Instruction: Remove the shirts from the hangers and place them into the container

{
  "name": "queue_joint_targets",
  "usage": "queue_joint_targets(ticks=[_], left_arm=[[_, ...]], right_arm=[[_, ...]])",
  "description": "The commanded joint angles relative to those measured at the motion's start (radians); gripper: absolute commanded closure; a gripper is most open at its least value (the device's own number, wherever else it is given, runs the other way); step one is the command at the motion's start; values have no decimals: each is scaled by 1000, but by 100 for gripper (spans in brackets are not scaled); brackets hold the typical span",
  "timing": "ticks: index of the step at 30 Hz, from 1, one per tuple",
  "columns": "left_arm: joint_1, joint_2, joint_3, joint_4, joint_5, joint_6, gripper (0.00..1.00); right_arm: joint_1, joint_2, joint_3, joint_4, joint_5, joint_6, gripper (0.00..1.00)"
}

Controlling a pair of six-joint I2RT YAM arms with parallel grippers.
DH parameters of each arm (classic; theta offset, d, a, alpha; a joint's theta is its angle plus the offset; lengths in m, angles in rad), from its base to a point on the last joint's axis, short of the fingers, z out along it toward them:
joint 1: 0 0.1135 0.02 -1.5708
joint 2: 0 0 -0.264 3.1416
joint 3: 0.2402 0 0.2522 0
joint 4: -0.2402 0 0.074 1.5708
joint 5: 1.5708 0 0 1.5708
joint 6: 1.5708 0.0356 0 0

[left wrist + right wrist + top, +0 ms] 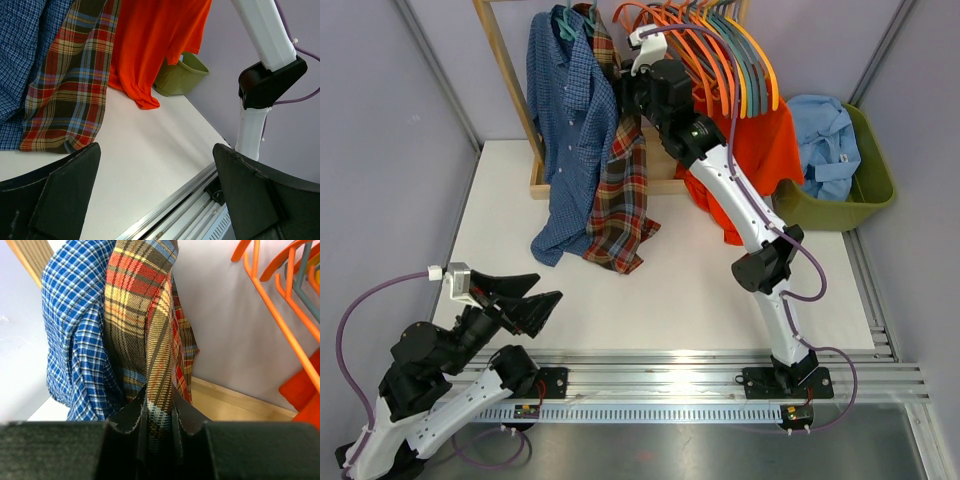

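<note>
On the wooden rack hang a dark blue check shirt (pixel 565 120) and a red-brown-green plaid shirt (pixel 623 210), their hems trailing on the table. My right gripper (pixel 620 95) is up at the plaid shirt's collar end; in the right wrist view it (pixel 160 410) is shut on a fold of the plaid shirt (pixel 145 315). An orange-red shirt (pixel 770 140) hangs under the bunch of orange, teal and yellow hangers (pixel 730 50). A light blue shirt (pixel 825 145) lies in the olive-green container (pixel 875 195). My left gripper (pixel 545 300) hovers open and empty at the table's near left.
The light wooden rack post (pixel 505 70) and its base frame (pixel 538 185) stand at the back. The right arm (pixel 265 50) rises across the table's right half. An aluminium rail (pixel 700 375) runs along the near edge. Grey walls close in both sides.
</note>
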Motion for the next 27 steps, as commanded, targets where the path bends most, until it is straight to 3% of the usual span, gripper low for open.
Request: queue_joint_targets(ticks=[1,7,14,20,27], left_arm=[[-1,-70,34,-2,-10,-9,1],[-1,-86,25,-5,-13,-23,1],[-3,-76,26,10,-9,-18,1],[-1,-67,34,17,-9,-15,1],[-1,-81,28,0,-24,-18,1]], right_arm=[[5,-16,-12,55,5,-3,100],[7,-123,-165,216,139,-64,100],[7,-284,-499,942,318,-234,100],[8,-237,-461,1043,316,-259,100],[7,-405,-795,1256,292,-199,100]])
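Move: The right hand already holds the plaid shirt by its near shoulder, high under the rod; the shirt's middle hangs some 15 cm below this hand, about 3 cm farther out and 1 cm to its left. The orange hangers are about 14 cm right, 8 cm ahead and 5 cm higher; the blue checked shirt's middle is roughly 11 cm left, 3 cm ahead, 15 cm lower. From the idle left hand the plaid shirt is about 44 cm ahead, 12 cm right and 4 cm lower. Keeping the plaid cloth pinched between its nearly shut fingers, the right hand barely stirs at first, then draws the shirt's shoulder to the right, about 5 cm in all, away from the blue checked shirt and towards the orange hangers. On the way it rises some 5 cm and sinks back about 2 cm, while the wrist tips the fingers upward by roughly 20 degrees and swings them about 15 degrees clockwise. ##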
